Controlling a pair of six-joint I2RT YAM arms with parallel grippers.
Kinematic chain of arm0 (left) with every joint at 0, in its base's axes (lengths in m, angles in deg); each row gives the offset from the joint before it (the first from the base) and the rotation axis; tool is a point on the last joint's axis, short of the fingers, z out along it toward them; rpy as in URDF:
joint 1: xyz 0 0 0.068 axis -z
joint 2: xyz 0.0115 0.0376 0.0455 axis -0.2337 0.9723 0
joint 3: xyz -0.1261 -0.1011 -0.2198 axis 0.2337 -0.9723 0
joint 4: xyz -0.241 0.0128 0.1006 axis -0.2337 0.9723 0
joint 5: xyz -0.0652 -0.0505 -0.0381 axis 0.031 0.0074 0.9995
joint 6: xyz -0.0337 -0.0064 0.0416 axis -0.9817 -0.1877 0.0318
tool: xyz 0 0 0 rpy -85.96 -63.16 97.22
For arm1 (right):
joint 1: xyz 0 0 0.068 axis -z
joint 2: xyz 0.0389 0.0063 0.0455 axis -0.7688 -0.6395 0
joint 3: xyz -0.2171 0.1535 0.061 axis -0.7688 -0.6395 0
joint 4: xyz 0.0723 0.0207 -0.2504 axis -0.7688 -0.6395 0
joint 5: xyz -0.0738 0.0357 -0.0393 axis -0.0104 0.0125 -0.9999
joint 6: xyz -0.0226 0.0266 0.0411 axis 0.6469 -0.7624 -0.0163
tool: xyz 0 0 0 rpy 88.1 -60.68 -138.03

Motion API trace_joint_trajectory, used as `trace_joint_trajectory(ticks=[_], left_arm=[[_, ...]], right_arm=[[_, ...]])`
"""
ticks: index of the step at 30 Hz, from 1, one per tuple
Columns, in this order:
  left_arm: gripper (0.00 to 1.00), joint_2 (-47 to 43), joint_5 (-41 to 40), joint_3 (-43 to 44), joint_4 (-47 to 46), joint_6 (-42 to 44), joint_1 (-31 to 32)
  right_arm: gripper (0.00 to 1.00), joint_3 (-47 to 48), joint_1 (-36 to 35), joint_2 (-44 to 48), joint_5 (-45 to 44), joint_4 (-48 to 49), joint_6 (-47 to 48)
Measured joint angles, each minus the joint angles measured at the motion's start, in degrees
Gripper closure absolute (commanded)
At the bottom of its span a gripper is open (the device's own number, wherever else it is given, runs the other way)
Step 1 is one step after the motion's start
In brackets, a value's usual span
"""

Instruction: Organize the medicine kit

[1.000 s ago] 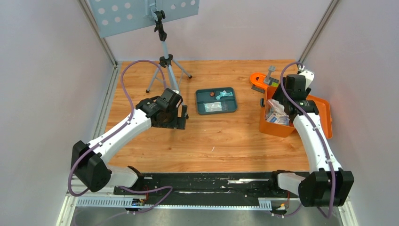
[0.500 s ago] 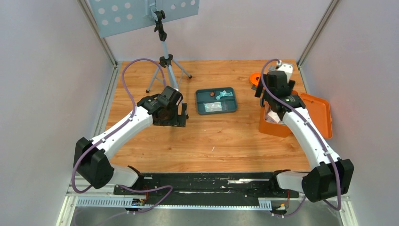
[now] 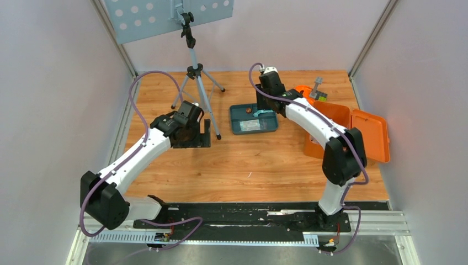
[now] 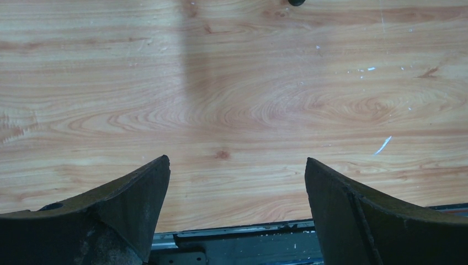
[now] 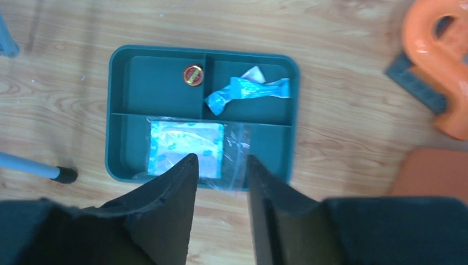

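The medicine kit point(image 3: 370, 132), an orange box with its lid swung open, stands at the right of the table; one corner of it point(image 5: 436, 171) shows in the right wrist view. My right gripper point(image 3: 265, 105) hangs above the dark teal divided tray point(image 3: 236, 118). Its jaws point(image 5: 221, 160) stand partly open over the tray's near rim point(image 5: 113, 165), with nothing between them. In the tray lie a clear packet with blue-white contents point(image 5: 185, 146), a teal wrapper point(image 5: 245, 91) and a small round brown item point(image 5: 192, 75). My left gripper point(image 3: 208, 132) is wide open and empty point(image 4: 237, 163) over bare wood.
A small orange curved piece with a grey part point(image 5: 436, 44) lies beyond the kit point(image 3: 302, 91). A tripod point(image 3: 193, 72) stands at the back left, one leg reaching down between my left gripper and the tray point(image 5: 66, 175). Walls close in both sides.
My right arm has swung left from the orange kit to above the teal tray. The left arm has shifted slightly left, its jaws still wide.
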Motion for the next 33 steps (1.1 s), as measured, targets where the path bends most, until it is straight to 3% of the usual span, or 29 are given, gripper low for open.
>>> trace_joint_trajectory(ticks=[8,14,27,33], left_arm=[[0.0,-0.33,0.96,-1.75,-0.39,-0.15,0.0],[0.0,-1.09,1.92,-2.8,-0.87,-0.55,0.0],[0.0,-2.38,2.38,-4.68,-1.22,-0.59,0.0],[0.0,-3.04,2.64,-5.33,-1.57,-0.59,0.0]], right_arm=[[0.58,10.84,0.15,-16.57,4.26,-1.01,-1.53],[0.63,15.54,0.26,-22.64,6.29,-2.16,-2.23],[0.84,16.98,0.52,-28.65,8.76,-3.52,-3.43],[0.85,16.98,0.59,-28.65,8.98,-3.74,-3.32]])
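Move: The near end of the green tray's short divider lies about 4 cm ahead of the right hand, 5 cm to its left and 14 cm below. In the tray, the blue sachets lie some 8 cm ahead of that hand, straight in line; the red tin about 8 cm ahead and 6 cm left; the clear bag 1 cm ahead and 6 cm left. From the left hand the divider's near end is roughly 20 cm ahead, 23 cm right and 12 cm below. The green tray's short divider ends up between the right fingertips, close to where it meets the long one: the right hand drops about 14 cm, drifting some 5 cm left and 4 cm forward, and tips down by nearly 20 degrees. The half-open fingers narrow, mostly late in the descent, and are still closing slowly on the divider once the hand has stopped. The empty left hand, wide open, eases a couple of centimetres back and down. ##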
